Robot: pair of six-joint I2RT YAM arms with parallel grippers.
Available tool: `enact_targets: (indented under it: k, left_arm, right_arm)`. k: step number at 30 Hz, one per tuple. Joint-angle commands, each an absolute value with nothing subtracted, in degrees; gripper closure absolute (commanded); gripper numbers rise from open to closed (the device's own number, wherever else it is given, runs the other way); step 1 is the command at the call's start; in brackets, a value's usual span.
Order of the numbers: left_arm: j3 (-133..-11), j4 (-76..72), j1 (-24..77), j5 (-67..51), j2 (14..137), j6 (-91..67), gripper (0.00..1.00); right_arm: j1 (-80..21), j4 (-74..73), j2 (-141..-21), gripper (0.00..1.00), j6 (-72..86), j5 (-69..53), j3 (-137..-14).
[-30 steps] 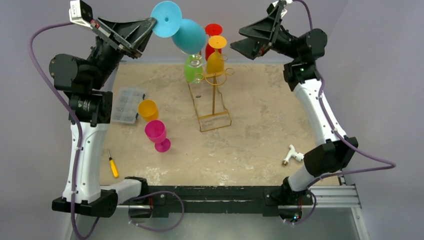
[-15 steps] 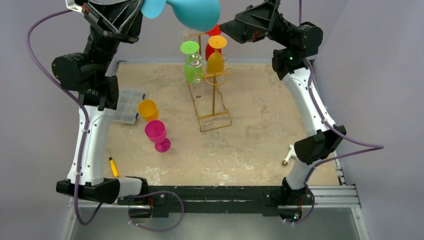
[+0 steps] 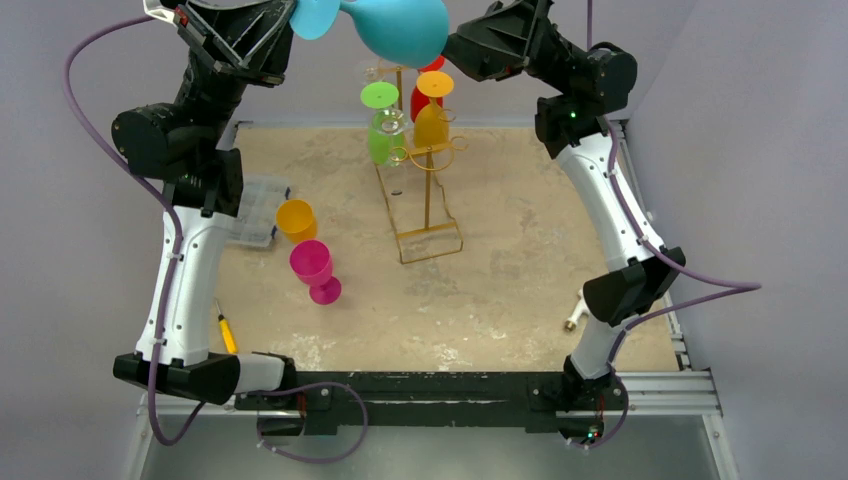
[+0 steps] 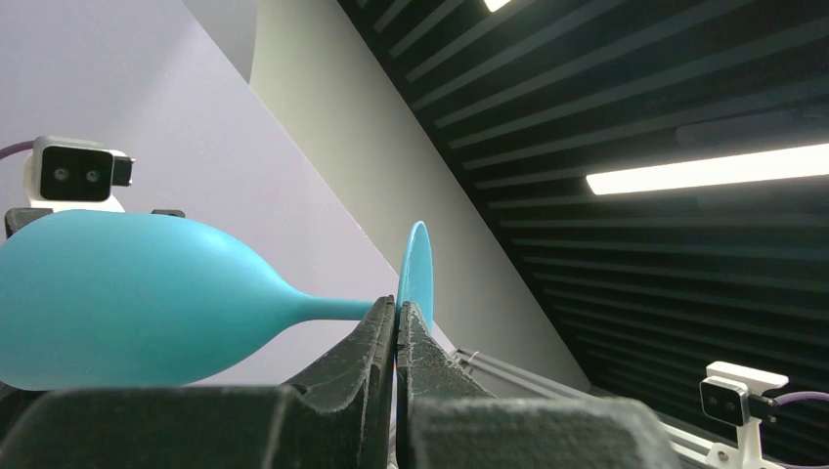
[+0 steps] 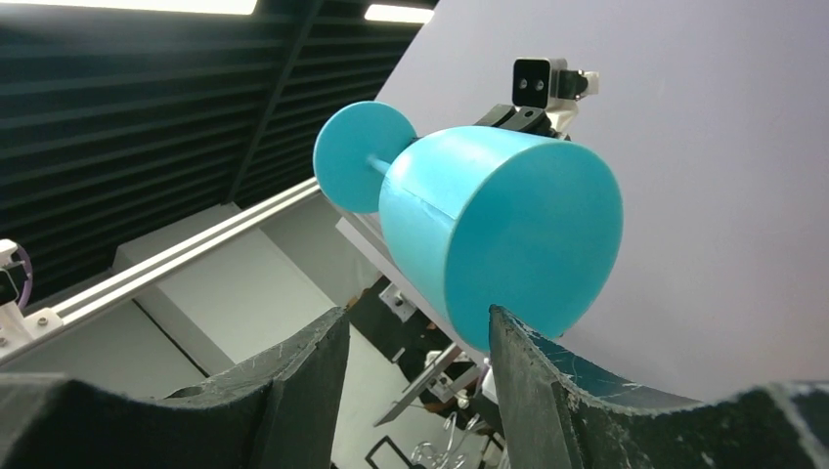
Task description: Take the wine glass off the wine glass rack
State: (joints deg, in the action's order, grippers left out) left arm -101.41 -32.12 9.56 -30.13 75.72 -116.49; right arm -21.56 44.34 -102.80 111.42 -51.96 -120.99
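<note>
The blue wine glass (image 3: pixel 400 25) hangs in the air, lying sideways above the gold wine glass rack (image 3: pixel 428 195), clear of its hooks. My left gripper (image 3: pixel 295 20) is shut on its stem right at the foot (image 4: pixel 415 269); the bowl (image 4: pixel 117 303) points away to the left in the left wrist view. My right gripper (image 3: pixel 450 45) has come up to the bowl's mouth (image 5: pixel 533 239). Its jaws stand apart around the lower rim, and the right fingertip (image 5: pixel 501 327) overlaps that rim. I cannot tell whether it touches.
Green (image 3: pixel 383 135), orange (image 3: pixel 432 120) and red (image 3: pixel 422 100) glasses hang upside down on the rack. On the table's left are a pink glass (image 3: pixel 313 268), an orange cup (image 3: pixel 296 218), a clear plastic box (image 3: pixel 252 208) and a screwdriver (image 3: pixel 227 330). A white fitting (image 3: pixel 580 312) lies right.
The left arm lifted the blue glass up, away from the rack. The right gripper swung left to the bowl's mouth and its jaws narrowed.
</note>
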Motion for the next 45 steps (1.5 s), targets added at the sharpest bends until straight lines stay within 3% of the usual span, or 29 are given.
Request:
enact_targets:
  k: [1,11,21,26,28,32,35,40,45]
  left_arm:
    - [-101.09,-35.38,10.01,-31.0,74.55,-117.55,1.0]
    - [-98.93,-36.87,10.7,-30.74,74.31,-117.67,1.0]
    - [-96.27,-37.97,10.9,-29.88,73.81,-118.01,1.0]
    - [-94.67,-38.58,10.91,-28.09,73.18,-118.44,1.0]
    - [-94.17,-38.58,10.9,-27.3,72.87,-118.56,0.9]
    - [-94.84,-37.61,10.9,-28.35,73.21,-117.59,0.41]
    - [-95.21,-33.75,10.77,-30.36,72.3,-114.88,0.16]
    - [-96.6,-20.06,9.5,-34.38,69.98,-106.01,0.11]
    - [-104.94,7.5,8.54,-36.05,67.9,-85.26,0.1]
  right_arm:
    - [-22.39,46.15,-102.84,0.48,110.83,-49.82,-124.61]
    - [-23.51,47.33,-105.25,0.61,111.71,-48.61,-129.34]
    - [-24.25,46.78,-105.31,0.83,111.01,-48.43,-129.46]
    - [-24.26,46.34,-105.21,1.0,111.03,-48.49,-129.13]
    - [-24.22,46.3,-104.99,1.0,110.98,-48.6,-128.56]
    - [-24.2,46.1,-104.39,1.0,110.77,-48.51,-127.7]
    - [-24.18,45.83,-104.18,1.0,110.3,-48.96,-127.78]
    - [-23.98,43.19,-103.11,1.0,108.19,-50.86,-127.78]
    - [-23.82,31.28,-100.13,1.0,98.8,-52.7,-127.63]
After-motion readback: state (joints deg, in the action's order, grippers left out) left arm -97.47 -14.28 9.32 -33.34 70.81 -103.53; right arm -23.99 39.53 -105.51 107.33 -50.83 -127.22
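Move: The blue wine glass lies nearly level in the air, its foot still pinched in my left fingers and its middle about 9 cm right of that hand and 4 cm lower, level fore and aft. From my half-open right hand, its middle is about 8 cm left, 2 cm ahead and 3 cm up, the rim by the fingertips. Of the hanging glasses, the orange one is some 16 cm ahead and 4 cm left of my right hand, the green one 15 cm ahead and 13 cm left, both about 42 cm lower. I ease my right hand up about 2 cm and shut its fingers on the bowl's wall at the rim, while my left hand, still gripping the foot, sinks and goes forward some 2 cm. With the rim pinched, I open my left fingers wide to let go of the foot, then drop that hand a further 2–3 cm and begin tipping its wrist, the right keeping its grip. ##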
